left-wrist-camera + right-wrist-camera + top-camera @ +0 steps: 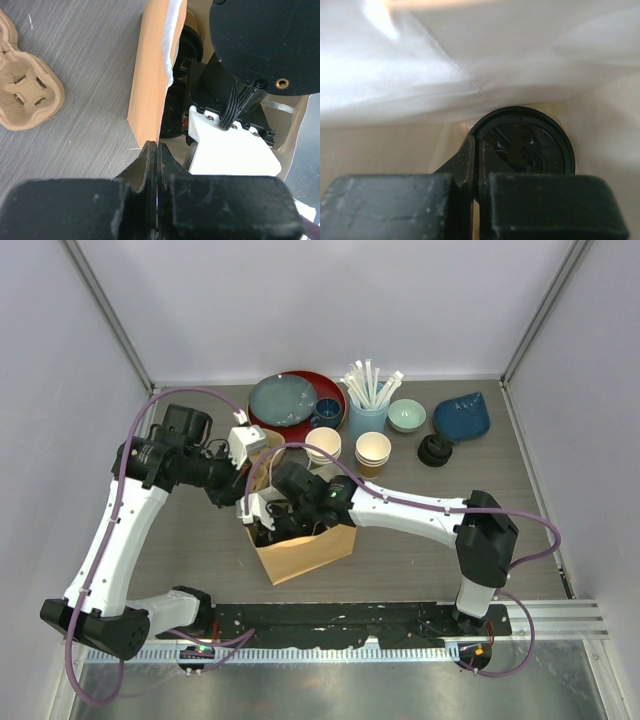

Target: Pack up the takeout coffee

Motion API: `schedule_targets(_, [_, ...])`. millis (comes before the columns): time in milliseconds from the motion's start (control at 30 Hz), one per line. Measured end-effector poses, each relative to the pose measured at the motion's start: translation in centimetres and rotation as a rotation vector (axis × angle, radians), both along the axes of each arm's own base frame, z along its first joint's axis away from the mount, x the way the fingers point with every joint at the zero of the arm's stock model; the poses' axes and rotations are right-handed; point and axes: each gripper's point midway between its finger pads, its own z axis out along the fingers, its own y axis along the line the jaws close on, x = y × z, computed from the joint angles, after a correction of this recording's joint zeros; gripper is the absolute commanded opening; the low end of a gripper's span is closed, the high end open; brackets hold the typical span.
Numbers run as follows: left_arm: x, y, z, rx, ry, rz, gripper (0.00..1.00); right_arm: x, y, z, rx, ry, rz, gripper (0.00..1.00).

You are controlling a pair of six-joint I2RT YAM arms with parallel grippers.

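Note:
A brown paper bag [305, 552] stands open in the middle of the table. My left gripper [247, 505] is shut on the bag's left top edge [147, 85], its jaws [156, 146] pinching the paper wall. My right gripper [275, 525] reaches down inside the bag. In the right wrist view it [477, 142] is shut on the rim of a round black lid [532, 145] of a takeout coffee cup that sits low in the bag. The cup's side is hidden, so I cannot tell its colour. The right wrist's body [235, 145] fills the bag's mouth.
A cardboard cup carrier [27, 92] lies behind the bag, at its back left. Behind the bag stand two lidless cup stacks [323, 445] [373, 452], a blue cup of straws [368, 405], a red tray with a plate [297, 400], a teal bowl [407, 415], a blue dish [461, 417] and black lids [436, 450].

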Motion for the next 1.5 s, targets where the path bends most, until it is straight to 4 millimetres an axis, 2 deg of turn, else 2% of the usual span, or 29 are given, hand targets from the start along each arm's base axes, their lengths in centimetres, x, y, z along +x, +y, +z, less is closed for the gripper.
schedule_targets(333, [0.1, 0.1, -0.1, 0.008, -0.004, 0.004, 0.0, 0.0, 0.4, -0.5, 0.016, 0.014, 0.012, 0.01])
schedule_targets(433, [0.1, 0.2, -0.1, 0.011, -0.005, 0.005, 0.0, 0.0, 0.4, -0.5, 0.017, 0.016, 0.01, 0.09])
schedule_targets(567, [0.2, 0.2, -0.1, 0.013, -0.01, 0.005, 0.0, 0.1, 0.5, -0.5, 0.018, 0.018, 0.005, 0.3])
schedule_targets(733, [0.4, 0.3, -0.1, 0.018, -0.016, 0.008, 0.0, 0.3, 0.5, -0.4, 0.016, 0.015, -0.009, 0.44])
schedule_targets(767, [0.4, 0.3, -0.1, 0.018, -0.016, 0.007, 0.0, 0.3, 0.5, -0.4, 0.016, 0.015, -0.013, 0.51])
schedule_targets(967, [0.4, 0.3, -0.1, 0.018, -0.016, 0.006, 0.0, 0.6, 0.2, 1.4, 0.04, 0.002, -0.057, 0.66])
schedule_targets(1100, [0.3, 0.3, -0.4, 0.021, -0.011, 0.004, 0.0, 1.0, 0.1, 3.8, 0.091, -0.022, -0.087, 0.71])
schedule_targets(1267, [0.3, 0.3, -0.4, 0.021, -0.012, 0.004, 0.0, 1.5, 0.1, 6.0, 0.146, -0.051, -0.123, 0.73])
schedule_targets(1500, [0.4, 0.4, -0.5, 0.025, -0.012, 0.009, 0.0, 2.4, 0.2, 6.8, 0.161, -0.069, -0.183, 0.73])
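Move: The lidded coffee cup at the bag's left end stands some 3 cm ahead of the right hand, 2 cm to its left, and its middle is about 9 cm below. The second lidded cup is roughly 8 cm to the right of the first and slightly farther out. From the left hand, already pinching the bag's rim, the first cup lies level in reach, about 12 cm right and 21 cm down. Keep the left gripper shut on the bag's rim, barely moving. Let the right gripper, its closed fingertips down in the bag at the first cup's lid, settle half a centimetre, then spread its fingers wide. Raise it about 7 cm, clear of the lid, easing some 2 cm forward late in the rise and turning roughly 10 degrees clockwise with a slight tilt. ##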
